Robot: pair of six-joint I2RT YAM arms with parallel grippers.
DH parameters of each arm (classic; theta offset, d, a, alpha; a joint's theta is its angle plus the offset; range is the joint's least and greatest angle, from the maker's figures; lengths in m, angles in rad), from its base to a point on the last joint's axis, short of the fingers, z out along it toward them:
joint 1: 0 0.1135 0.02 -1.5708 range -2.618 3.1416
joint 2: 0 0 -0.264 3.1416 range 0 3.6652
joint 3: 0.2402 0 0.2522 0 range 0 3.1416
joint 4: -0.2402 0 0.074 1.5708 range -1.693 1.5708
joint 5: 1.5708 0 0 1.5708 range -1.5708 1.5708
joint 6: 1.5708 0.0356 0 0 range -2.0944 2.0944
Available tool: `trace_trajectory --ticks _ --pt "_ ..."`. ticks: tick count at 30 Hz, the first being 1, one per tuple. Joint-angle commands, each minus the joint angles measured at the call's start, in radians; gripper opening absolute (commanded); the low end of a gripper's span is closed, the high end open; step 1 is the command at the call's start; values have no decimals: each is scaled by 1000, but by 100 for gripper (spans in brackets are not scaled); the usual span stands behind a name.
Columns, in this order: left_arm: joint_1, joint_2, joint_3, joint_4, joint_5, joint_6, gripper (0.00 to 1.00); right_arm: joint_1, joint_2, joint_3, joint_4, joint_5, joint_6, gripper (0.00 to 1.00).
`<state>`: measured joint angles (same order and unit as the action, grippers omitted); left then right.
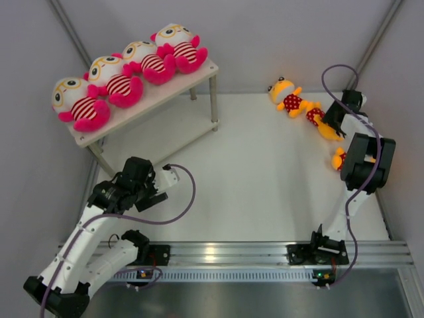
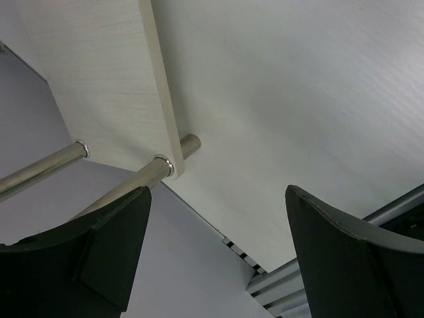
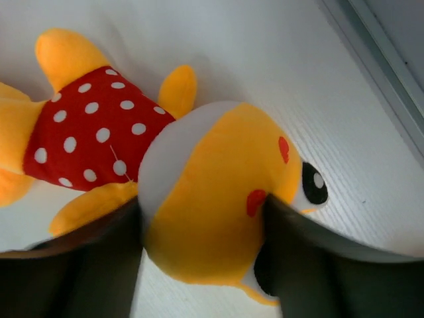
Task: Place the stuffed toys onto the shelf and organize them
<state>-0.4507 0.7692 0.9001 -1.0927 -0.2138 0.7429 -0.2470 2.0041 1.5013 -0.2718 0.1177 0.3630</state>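
Several large stuffed toys [image 1: 116, 79] with white heads and striped shirts lie in a row on the top board of the shelf [image 1: 158, 93]. Three small yellow stuffed toys in red dotted shirts lie at the right: one [image 1: 286, 93] is free, one [image 1: 339, 159] is half hidden under the right arm. My right gripper [image 1: 333, 122] is over the middle one. In the right wrist view my right gripper [image 3: 202, 212] presses both fingers into that toy's yellow head [image 3: 218, 152]. My left gripper [image 2: 218, 199] stands open with nothing between its fingers, beside a shelf leg [image 2: 149, 175], near the lower board [image 2: 106, 79].
A metal rail [image 1: 232, 255] runs along the near table edge and carries both arm bases. Grey enclosure walls stand close behind the shelf and along the right side. The left arm [image 1: 132, 182] sits just in front of the shelf's near corner.
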Motion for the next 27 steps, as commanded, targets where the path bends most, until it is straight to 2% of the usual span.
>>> trace_trajectory --ticks 1,4,5,7,9,11,12,14,17,18,19,20,21,22,25,27 --pt "13 27 29 20 22 3 88 -6 51 37 10 -33 -53 48" --pt "18 47 49 20 31 1 88 -5 36 27 16 -78 -56 26" --pt "20 50 57 20 34 1 88 -5 22 7 23 -79 -52 14" --pt "23 58 65 19 40 -5 88 -5 -62 -25 36 -63 -33 0" --pt "23 59 74 19 50 -8 88 -5 -154 -104 65 -46 -13 0" --pt "23 59 80 19 56 -14 88 6 -347 -223 150 -23 -15 0" --pt "23 58 80 20 66 -17 88 29 -489 -264 176 -15 -31 0" --pt "23 51 86 20 80 -25 87 69 -617 -356 230 -16 -145 0" --pt "26 39 97 20 114 -40 87 217 -778 -378 218 -84 -416 0" --pt "27 35 100 20 122 -45 87 341 -797 -377 189 -149 -488 0" --pt "26 33 108 19 134 -48 87 395 -817 -375 125 -217 -633 0" --pt "26 27 111 17 137 -51 87 450 -823 -380 68 -312 -710 1" --pt "27 21 114 19 142 -56 87 551 -827 -392 30 -502 -783 5" --pt "27 16 123 19 145 -60 87 604 -840 -415 -13 -568 -928 7" --pt "33 2 147 17 160 -77 87 842 -854 -532 29 -576 -1120 2" --pt "41 -4 163 16 177 -88 88 982 -843 -572 89 -575 -1167 0"
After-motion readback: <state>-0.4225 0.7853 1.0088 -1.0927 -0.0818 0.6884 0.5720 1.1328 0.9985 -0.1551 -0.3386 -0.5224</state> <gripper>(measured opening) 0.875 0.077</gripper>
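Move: Between the right hand's still-open fingers is the head of the middle yellow polka-dot toy, whose middle lies about 4 cm ahead, 3 cm left and 2 cm below. A second polka-dot toy sits some 16 cm ahead and 15 cm left of the right hand, a third about 14 cm back and 9 cm right, both roughly 4 cm lower. From the left hand, the middle toy is around 36 cm ahead, 68 cm right and 11 cm below. Closing on the toy's head, the right fingers sink about 1 cm and pinch the plush, then pull back and up and sweep fast to the left across the table towards the left hand, ending some 37 cm left, 20 cm back and 19 cm higher after a dip from the top. The wrist swings roughly 90 degrees counter-clockwise and tips upward. The empty, open left hand rises about 3 cm and eases 2 cm right. ##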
